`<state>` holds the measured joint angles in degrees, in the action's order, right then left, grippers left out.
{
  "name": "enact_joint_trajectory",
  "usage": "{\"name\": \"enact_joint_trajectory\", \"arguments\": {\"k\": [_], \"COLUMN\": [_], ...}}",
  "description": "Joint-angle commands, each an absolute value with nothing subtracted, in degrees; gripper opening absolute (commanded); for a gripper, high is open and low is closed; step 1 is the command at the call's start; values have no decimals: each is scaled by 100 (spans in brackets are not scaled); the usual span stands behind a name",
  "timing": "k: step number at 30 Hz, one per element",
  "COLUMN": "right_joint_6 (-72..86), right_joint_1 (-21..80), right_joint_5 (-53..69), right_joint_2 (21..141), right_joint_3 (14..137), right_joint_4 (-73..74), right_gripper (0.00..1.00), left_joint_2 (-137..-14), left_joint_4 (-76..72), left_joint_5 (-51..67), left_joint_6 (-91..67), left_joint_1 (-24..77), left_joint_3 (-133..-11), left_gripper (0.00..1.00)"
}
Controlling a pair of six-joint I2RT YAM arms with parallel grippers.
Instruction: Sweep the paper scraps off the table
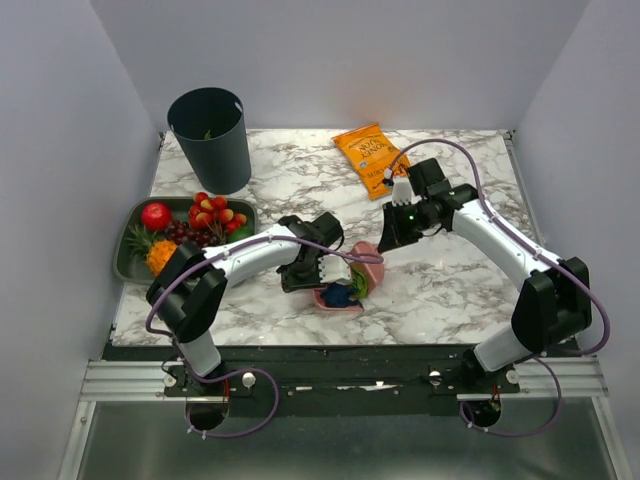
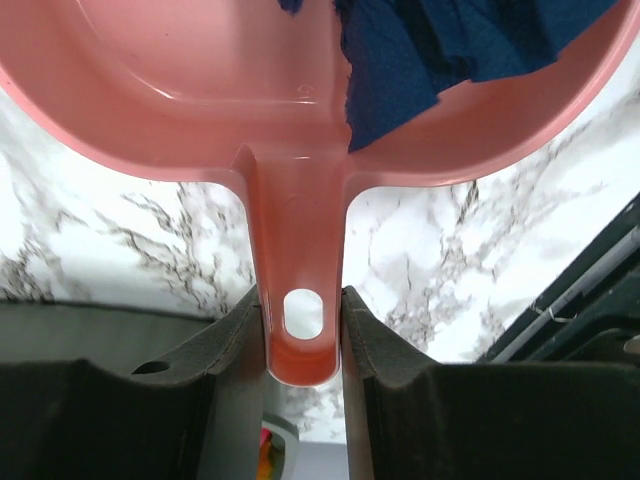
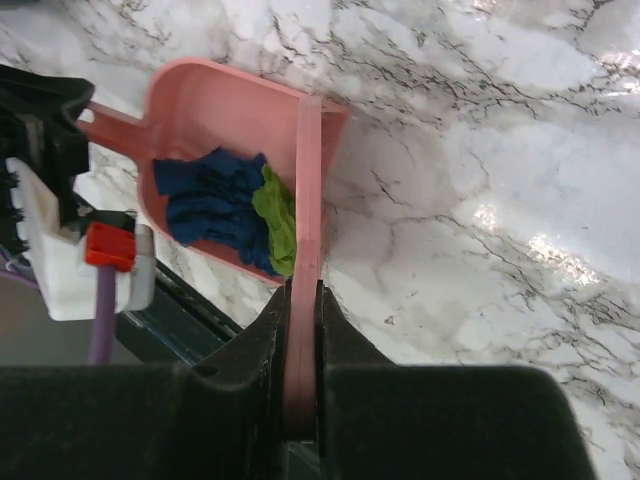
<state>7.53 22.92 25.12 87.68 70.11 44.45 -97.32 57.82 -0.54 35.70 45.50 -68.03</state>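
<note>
A pink dustpan [image 1: 330, 299] rests on the marble table [image 1: 450, 280] near its front edge. My left gripper [image 2: 302, 330] is shut on the dustpan's handle [image 2: 298, 250]. A blue paper scrap [image 3: 210, 200] and a green one [image 3: 278, 215] lie inside the pan; the blue paper scrap [image 2: 440, 50] fills the pan's right side in the left wrist view. My right gripper [image 3: 302, 340] is shut on a flat pink sweeper [image 3: 308, 200], seen edge-on, which stands across the pan's mouth against the scraps. From above, the right gripper [image 1: 392, 230] sits just right of the pan.
A dark bin [image 1: 210, 135] stands at the back left. An orange snack bag [image 1: 372, 155] lies at the back centre. A dark fruit tray [image 1: 130, 250] with toy fruits is at the left edge. The table's black front edge [image 1: 330, 350] runs just below the dustpan.
</note>
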Motion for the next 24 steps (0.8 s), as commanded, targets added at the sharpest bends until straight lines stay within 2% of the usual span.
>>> {"name": "enact_joint_trajectory", "arguments": {"k": [1, 9, 15, 17, 24], "right_joint_6": [731, 97, -219, -159, -421], "right_joint_1": [2312, 2303, 2303, 2294, 2232], "right_joint_5": [2699, 1706, 1504, 979, 642], "right_joint_2": [8658, 8078, 8138, 8165, 8569], "right_joint_3": [7497, 7778, 8279, 8445, 10027], "right_joint_4": [4421, 4465, 4755, 4746, 5080], "right_gripper": [1, 0, 0, 1, 1], "left_joint_2": [-9756, -8808, -8403, -8411, -8402], "left_joint_4": [5274, 3939, 2832, 2603, 2276], "left_joint_5": [343, 975, 1239, 1239, 1327], "left_joint_6": [3525, 3472, 3253, 3243, 3085], "left_joint_1": [4562, 4439, 4430, 4438, 4430], "left_joint_3": [-6759, -5846, -5608, -5642, -5870], "left_gripper": [0, 0, 0, 0, 0]}}
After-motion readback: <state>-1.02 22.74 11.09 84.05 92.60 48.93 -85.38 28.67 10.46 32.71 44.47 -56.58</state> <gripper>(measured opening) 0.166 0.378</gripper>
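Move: The left hand holds the dustpan handle, with the blue scrap in the pan about 8 cm to its right, 4 cm back and 3 cm lower; the green scrap lies some 12 cm right and 3 cm back. From the brush-holding right hand, the green scrap is roughly 5 cm left, 6 cm back and 10 cm below, the blue one 9 cm left and 7 cm back, the chip bag about 19 cm ahead and 2 cm left. Right hand lifts the brush about 14 cm up and forward off the dustpan while left tips its mouth up, moving right. ##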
